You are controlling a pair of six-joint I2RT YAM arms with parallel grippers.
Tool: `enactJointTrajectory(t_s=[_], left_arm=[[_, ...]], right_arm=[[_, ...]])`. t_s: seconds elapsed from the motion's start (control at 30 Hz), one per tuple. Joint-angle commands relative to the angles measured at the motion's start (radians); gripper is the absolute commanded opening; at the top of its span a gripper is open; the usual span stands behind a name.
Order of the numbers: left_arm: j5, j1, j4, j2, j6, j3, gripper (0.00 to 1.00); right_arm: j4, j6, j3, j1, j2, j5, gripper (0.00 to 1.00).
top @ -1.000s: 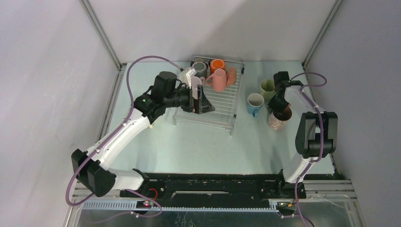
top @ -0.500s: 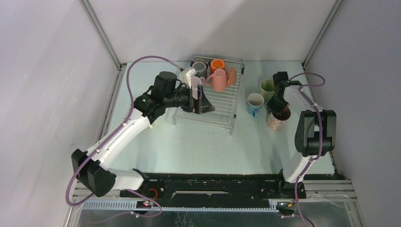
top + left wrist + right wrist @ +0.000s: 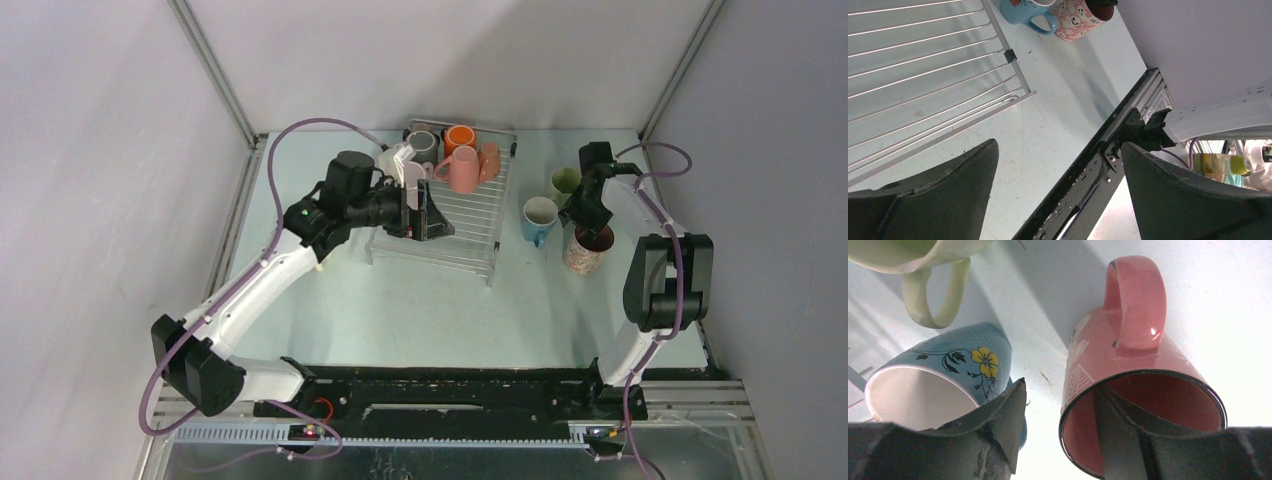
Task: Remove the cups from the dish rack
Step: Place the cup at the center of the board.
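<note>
The dish rack (image 3: 470, 215) stands at the back middle of the table and holds a grey cup (image 3: 422, 143), an orange cup (image 3: 460, 136), two pink cups (image 3: 463, 170) and a pale lilac cup (image 3: 402, 160). My left gripper (image 3: 425, 212) hovers open over the rack's left side with nothing between its fingers (image 3: 1059, 145). To the right of the rack a speckled pink cup (image 3: 586, 253) stands upright on the table. My right gripper (image 3: 1060, 385) is open astride its rim (image 3: 1128, 340), one finger inside the cup, the other outside with a gap to the wall.
A blue flowered cup (image 3: 540, 215) and a pale green cup (image 3: 565, 183) stand on the table close to the speckled one, the blue cup (image 3: 968, 360) right beside my right gripper's outer finger. The enclosure's right wall is near. The black base rail (image 3: 1108, 165) runs along the near edge.
My right gripper has opened and let go of the speckled pink cup, which now stands on the table. The left arm has not moved.
</note>
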Motion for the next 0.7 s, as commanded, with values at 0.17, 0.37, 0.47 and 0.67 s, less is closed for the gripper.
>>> enactJointTrajectory(t_s=[0.17, 0.37, 0.47, 0.67], left_arm=[[-0.066, -0.006, -0.008, 0.009, 0.033, 0.094, 1.0], [-0.186, -0.006, -0.035, 0.016, 0.047, 0.119, 1.0], [-0.284, -0.005, -0.049, 0.028, 0.051, 0.138, 1.0], [-0.483, 0.008, -0.119, 0.116, 0.109, 0.238, 1.0]], right_arm=[[-0.066, -0.007, 0.027, 0.031, -0.109, 0.075, 0.66], [-0.09, -0.018, -0.001, 0.041, -0.203, 0.099, 0.75], [-0.092, -0.034, -0.007, 0.056, -0.261, 0.1, 0.82], [-0.061, -0.072, 0.017, 0.135, -0.345, 0.074, 1.0]])
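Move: The patterned cup stands upright on the board at my right fingers: its middle is about 3 cm back, 3 cm right and 5 cm below, with one finger inside its rim and one outside. The blue cup is some 8 cm left of that hand and 3 cm ahead, the green one 9 cm ahead and 3 left. From my left hand, the rack's pale pink cup lies roughly 15 cm ahead, 6 left and 16 below. I draw my right hand up out of the patterned cup, some 9 cm and ever faster, easing back about 3 cm while the already parting fingers spread to fully open and their tips tilt forward, clear of the rim. Meanwhile I start my open left hand forward and somewhat left, about 6 cm, towards the pale pink cup, swinging counter-clockwise. ##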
